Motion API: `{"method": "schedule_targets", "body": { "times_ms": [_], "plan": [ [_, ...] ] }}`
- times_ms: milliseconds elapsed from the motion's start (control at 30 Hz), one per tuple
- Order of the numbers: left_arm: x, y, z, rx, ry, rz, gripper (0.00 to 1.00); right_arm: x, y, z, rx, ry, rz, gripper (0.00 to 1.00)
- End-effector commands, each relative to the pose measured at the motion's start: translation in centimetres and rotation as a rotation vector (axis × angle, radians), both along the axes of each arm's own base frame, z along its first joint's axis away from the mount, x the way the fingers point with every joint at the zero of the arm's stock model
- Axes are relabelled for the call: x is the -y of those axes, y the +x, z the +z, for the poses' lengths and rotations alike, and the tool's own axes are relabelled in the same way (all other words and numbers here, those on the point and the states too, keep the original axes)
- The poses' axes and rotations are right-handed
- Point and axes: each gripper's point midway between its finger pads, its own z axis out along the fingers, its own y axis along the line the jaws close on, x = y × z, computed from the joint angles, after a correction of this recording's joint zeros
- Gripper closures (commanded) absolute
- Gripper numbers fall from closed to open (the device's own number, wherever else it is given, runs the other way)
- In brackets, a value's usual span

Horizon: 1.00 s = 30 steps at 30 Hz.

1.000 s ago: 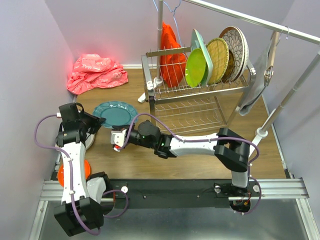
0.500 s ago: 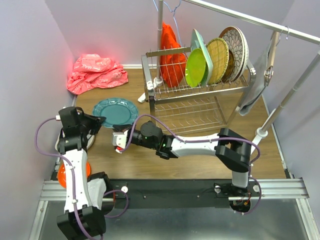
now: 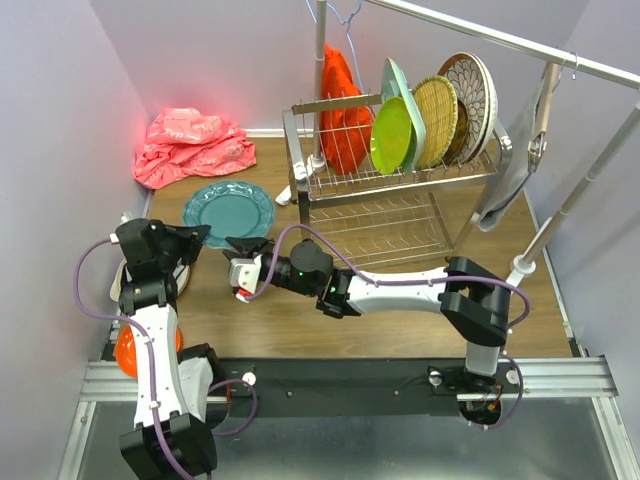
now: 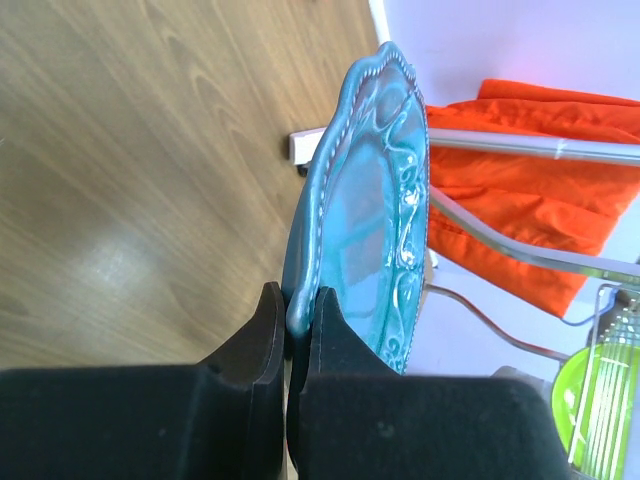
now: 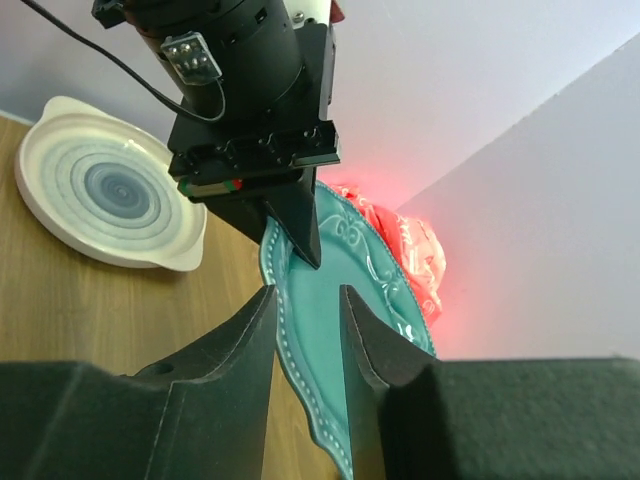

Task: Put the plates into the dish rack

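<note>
My left gripper is shut on the near rim of the teal scalloped plate, which tilts over the wood table. The left wrist view shows the rim of that plate pinched between the left gripper's jaws. My right gripper is open at the plate's near right edge. In the right wrist view the right gripper straddles the teal plate's rim without clamping it. The dish rack holds a lime green plate, a woven yellow plate and a white patterned plate.
A grey-swirl plate lies on the table under the left arm. An orange plate sits by the left arm's base. A pink cloth lies at the back left, and an orange cloth hangs at the rack's left end.
The right gripper's jaws have opened around the teal plate's rim. The left gripper, still shut on the plate, has carried it a little toward the back.
</note>
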Motion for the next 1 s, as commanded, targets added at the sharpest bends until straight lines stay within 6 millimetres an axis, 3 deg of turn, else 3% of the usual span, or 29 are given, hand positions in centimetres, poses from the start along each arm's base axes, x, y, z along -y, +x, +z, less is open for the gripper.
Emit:
{"method": "schedule_targets", "body": {
  "times_ms": [0, 200, 500, 833, 967],
  "plan": [
    [0.7, 1.3, 6.3, 0.246, -0.009, -0.051, 1.0, 0.4, -0.6, 2.0, 0.004, 0.063, 0.009, 0.59],
    [0.4, 1.5, 6.4, 0.268, 0.0, -0.046, 1.0, 0.9, -0.8, 1.9, 0.002, 0.062, 0.012, 0.53],
    [-0.6, 2.3, 8.2, 0.379, 0.057, -0.043, 1.0, 2.1, -2.0, 4.1, -0.047, 0.102, 0.052, 0.39],
    [-1.8, 3.7, 14.1, 0.556, 0.222, -0.062, 1.0, 2.8, -3.4, 9.2, -0.27, 0.124, 0.11, 0.35],
    [-2.1, 3.9, 18.6, 0.666, 0.288, -0.055, 1.0, 2.9, -3.3, 11.8, -0.402, 0.115, 0.126, 0.34]
  ]
}}
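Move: The blue plate is already pinched by its rim in the left hand, its middle about 6 cm ahead, 6 to the right and 3 below; from the right hand it is some 13 cm ahead, 1 to the left and 7 below. The upper rack gap beside the green plate lies about 14 cm ahead of the left hand, 35 right and 12 up; the green plate is 5 cm farther right of that gap. The white plate sits roughly 2 cm back, 12 left and 21 below the left hand. The blue plate stays pinched by its rim as the left hand raises it about 6 cm, forward some 4 cm and a little left, tipping its fingertips up roughly 15 degrees. The right hand, already partly open, spreads its fingers wider and backs away from the plate, first easing right, then mostly rising about 8 cm and drawing back slightly with a small wrist roll. ##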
